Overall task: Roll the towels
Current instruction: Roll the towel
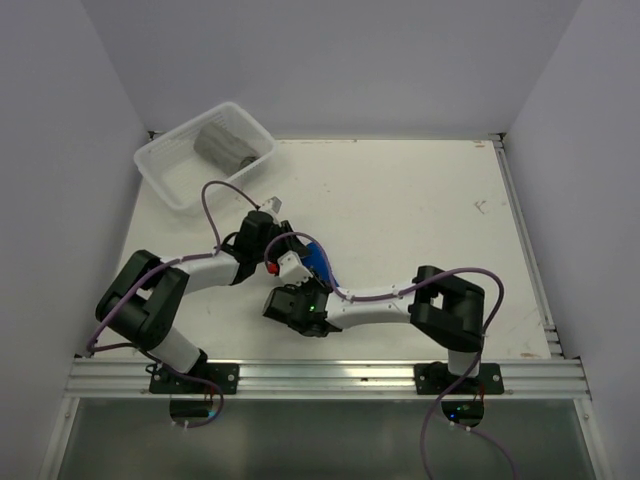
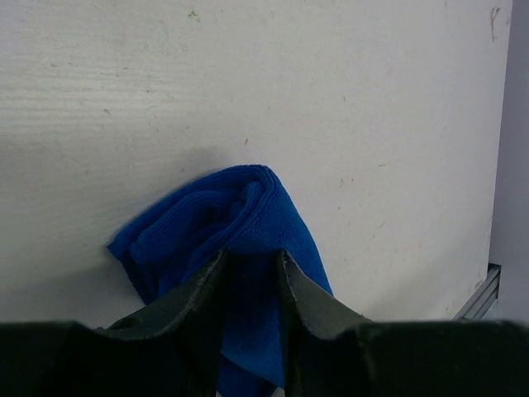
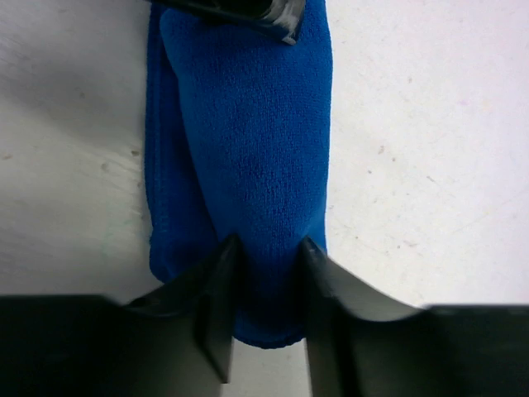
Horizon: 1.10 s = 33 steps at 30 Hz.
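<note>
The blue towel [image 1: 319,262] lies rolled on the white table, near the front middle. My left gripper [image 1: 290,262] is shut on one end of it; in the left wrist view its fingers [image 2: 252,255] pinch the blue towel [image 2: 215,207]. From the near side my right gripper [image 1: 313,284] holds the other end. In the right wrist view the gripper [image 3: 269,244] squeezes the end of the blue towel [image 3: 248,124] on both sides. The grey towel [image 1: 225,145] sits rolled inside the basket.
The translucent white basket [image 1: 165,168] stands at the table's far left corner. White walls enclose the table on three sides. An aluminium rail [image 1: 330,378] runs along the near edge. The left gripper's fingertip [image 3: 248,8] shows at the top of the right wrist view.
</note>
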Each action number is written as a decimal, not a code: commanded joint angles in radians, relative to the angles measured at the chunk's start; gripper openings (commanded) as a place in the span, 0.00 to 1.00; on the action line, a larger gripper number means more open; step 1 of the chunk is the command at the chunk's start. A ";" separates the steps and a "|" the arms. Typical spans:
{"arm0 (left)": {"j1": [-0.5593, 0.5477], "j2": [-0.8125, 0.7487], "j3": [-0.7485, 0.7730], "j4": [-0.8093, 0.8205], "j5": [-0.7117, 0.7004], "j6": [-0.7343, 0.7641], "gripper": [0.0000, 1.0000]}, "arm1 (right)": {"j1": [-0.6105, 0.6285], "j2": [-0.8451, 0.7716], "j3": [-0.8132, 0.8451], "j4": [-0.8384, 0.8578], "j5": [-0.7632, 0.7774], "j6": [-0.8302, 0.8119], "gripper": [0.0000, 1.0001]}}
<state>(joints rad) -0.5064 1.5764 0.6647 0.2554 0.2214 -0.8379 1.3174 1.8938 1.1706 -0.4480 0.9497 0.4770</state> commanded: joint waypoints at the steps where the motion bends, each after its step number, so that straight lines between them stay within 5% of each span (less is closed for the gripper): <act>1: 0.000 0.030 -0.051 -0.088 -0.037 0.023 0.33 | -0.007 -0.096 -0.021 0.011 -0.119 0.072 0.42; 5: 0.002 0.030 -0.054 -0.100 -0.053 0.033 0.33 | -0.021 -0.200 -0.058 0.051 -0.178 0.075 0.55; 11: 0.008 0.017 -0.063 -0.114 -0.067 0.040 0.33 | -0.081 -0.369 -0.136 0.146 -0.320 0.074 0.59; 16: 0.012 -0.012 -0.080 -0.128 -0.079 0.048 0.33 | -0.231 -0.472 -0.250 0.255 -0.592 0.162 0.61; 22: 0.014 -0.032 -0.103 -0.125 -0.079 0.042 0.33 | -0.354 -0.452 -0.322 0.364 -0.828 0.198 0.64; 33: 0.014 -0.055 -0.151 -0.125 -0.091 0.043 0.33 | -0.379 -0.332 -0.408 0.474 -0.845 0.219 0.66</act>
<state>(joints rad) -0.4976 1.5127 0.5770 0.2848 0.1780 -0.8345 0.9417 1.5501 0.7822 -0.0231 0.1291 0.6819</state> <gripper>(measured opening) 0.331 0.653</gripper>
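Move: The blue towel is a narrow, part-rolled strip with its near end between the right fingers. Its middle lies about 4 cm ahead of the right hand and 2 cm left, roughly 1 cm lower. The left gripper, on the far end, is some 9 cm ahead of the right hand and 5 cm left. The white bin stands about 30 cm ahead and 27 cm left of it. From the left hand, the towel's middle is 5 cm back, 3 cm right and 1 cm below. Open the right fingers wide off the blue towel's near end, lift about 6 cm, easing back and then forward and right, and come down again to straddle the same end. Meanwhile roll the hand some 40 degrees, left side up, and tip the fingers steeper so they point forward-left and down. Keep the left fingers on the far end, drifting 2 cm left. ##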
